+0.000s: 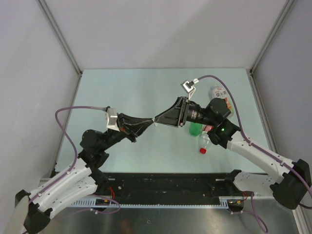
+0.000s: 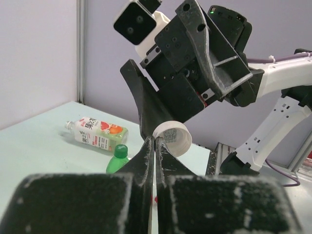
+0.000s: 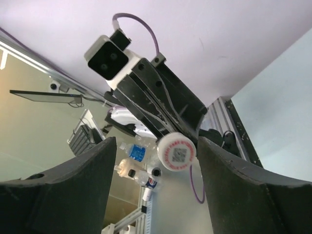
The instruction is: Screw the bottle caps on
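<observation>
My left gripper (image 1: 152,122) is shut on the rim of the white cap (image 2: 173,138), which it holds up above the middle of the table. My right gripper (image 3: 156,142) faces it tip to tip and stands open. The white cap (image 3: 176,152) sits between the right gripper's two pads, nearer the right one and touching neither. On the table under the right arm are the small green bottle (image 1: 196,129) with its green cap (image 2: 120,150) on, and the slim clear bottle (image 1: 204,142) with the red cap (image 1: 203,150) on. The wider clear bottle (image 2: 97,133) lies on its side farther back.
The three bottles cluster on the right half of the pale green table (image 1: 126,92). A black rail (image 1: 165,187) runs along the near edge between the arm bases. Grey walls close the table in at the back and both sides.
</observation>
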You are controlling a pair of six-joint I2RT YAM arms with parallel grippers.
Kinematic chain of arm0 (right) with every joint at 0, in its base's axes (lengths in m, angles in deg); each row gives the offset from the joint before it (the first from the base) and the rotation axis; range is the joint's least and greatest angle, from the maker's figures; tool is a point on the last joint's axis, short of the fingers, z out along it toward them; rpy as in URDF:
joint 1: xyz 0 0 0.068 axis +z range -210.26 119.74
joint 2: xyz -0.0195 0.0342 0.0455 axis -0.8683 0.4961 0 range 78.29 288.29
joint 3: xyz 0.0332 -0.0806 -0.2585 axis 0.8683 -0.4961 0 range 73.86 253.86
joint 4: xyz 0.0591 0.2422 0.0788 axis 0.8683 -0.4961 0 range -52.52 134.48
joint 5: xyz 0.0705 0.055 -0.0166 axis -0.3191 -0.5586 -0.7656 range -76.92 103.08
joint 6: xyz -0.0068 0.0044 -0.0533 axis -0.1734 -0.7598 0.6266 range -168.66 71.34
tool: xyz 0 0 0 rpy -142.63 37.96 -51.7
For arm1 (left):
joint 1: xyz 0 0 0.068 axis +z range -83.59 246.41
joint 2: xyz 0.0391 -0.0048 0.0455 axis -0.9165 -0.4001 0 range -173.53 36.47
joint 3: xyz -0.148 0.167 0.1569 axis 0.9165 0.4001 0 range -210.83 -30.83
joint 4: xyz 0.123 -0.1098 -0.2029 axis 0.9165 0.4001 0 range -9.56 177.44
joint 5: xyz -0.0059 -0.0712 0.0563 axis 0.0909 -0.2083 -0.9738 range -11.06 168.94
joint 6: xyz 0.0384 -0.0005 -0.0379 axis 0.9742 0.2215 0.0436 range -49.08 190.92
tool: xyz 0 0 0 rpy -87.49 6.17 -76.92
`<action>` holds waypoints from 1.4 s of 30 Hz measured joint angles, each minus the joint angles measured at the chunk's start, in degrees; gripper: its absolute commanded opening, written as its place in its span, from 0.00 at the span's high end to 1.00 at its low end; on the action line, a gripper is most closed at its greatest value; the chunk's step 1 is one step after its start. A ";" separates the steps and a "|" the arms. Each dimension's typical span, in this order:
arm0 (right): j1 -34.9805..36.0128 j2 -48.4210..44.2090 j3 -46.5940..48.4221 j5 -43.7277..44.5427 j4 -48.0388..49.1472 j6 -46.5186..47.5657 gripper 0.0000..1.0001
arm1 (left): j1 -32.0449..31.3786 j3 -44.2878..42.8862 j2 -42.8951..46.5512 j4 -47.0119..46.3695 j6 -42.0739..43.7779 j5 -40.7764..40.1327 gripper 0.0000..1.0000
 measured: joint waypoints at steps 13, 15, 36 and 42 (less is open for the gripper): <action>0.74 2.14 0.00 0.31 1.68 -1.97 0.41 | -0.59 0.00 -0.72 -0.46 0.31 0.00 1.00; 1.01 2.16 0.00 -0.02 0.52 -1.66 0.43 | -0.59 0.00 -0.72 -0.46 0.46 -0.13 1.00; 0.68 -1.25 -0.07 5.18 -11.32 9.53 0.73 | -0.15 2.64 -0.50 2.49 1.16 -6.67 0.01; 3.85 -4.39 -0.04 27.63 -30.53 22.80 0.73 | 0.02 4.42 4.22 21.05 -5.35 -26.53 0.01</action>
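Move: The white bottle cap is pinched in the tips of the shut left fingers, its middle about 1 cm ahead, 2 cm right and 1 cm above the left hand point. From the open right hand, whose fingers point left, it sits some 2 cm left, 2 cm below and level forward. The green bottle is roughly 14 cm ahead, 17 cm right and 31 cm below the right hand; the red-capped bottle is 9 ahead, 21 right and 36 below. While the left hand stays still holding out the white cap, the right hand eases about 1 cm left and 2 cm down with its fingers already astride the cap, closes roughly halfway and pinches the cap by its sides. The left fingers then spring wide open and let go, and both hands sink away from each other, left forward and to the left, right forward and to the right with the cap, each ending some 10 cm lower and turning about 25 degrees towards forward while the fingers tip down. ##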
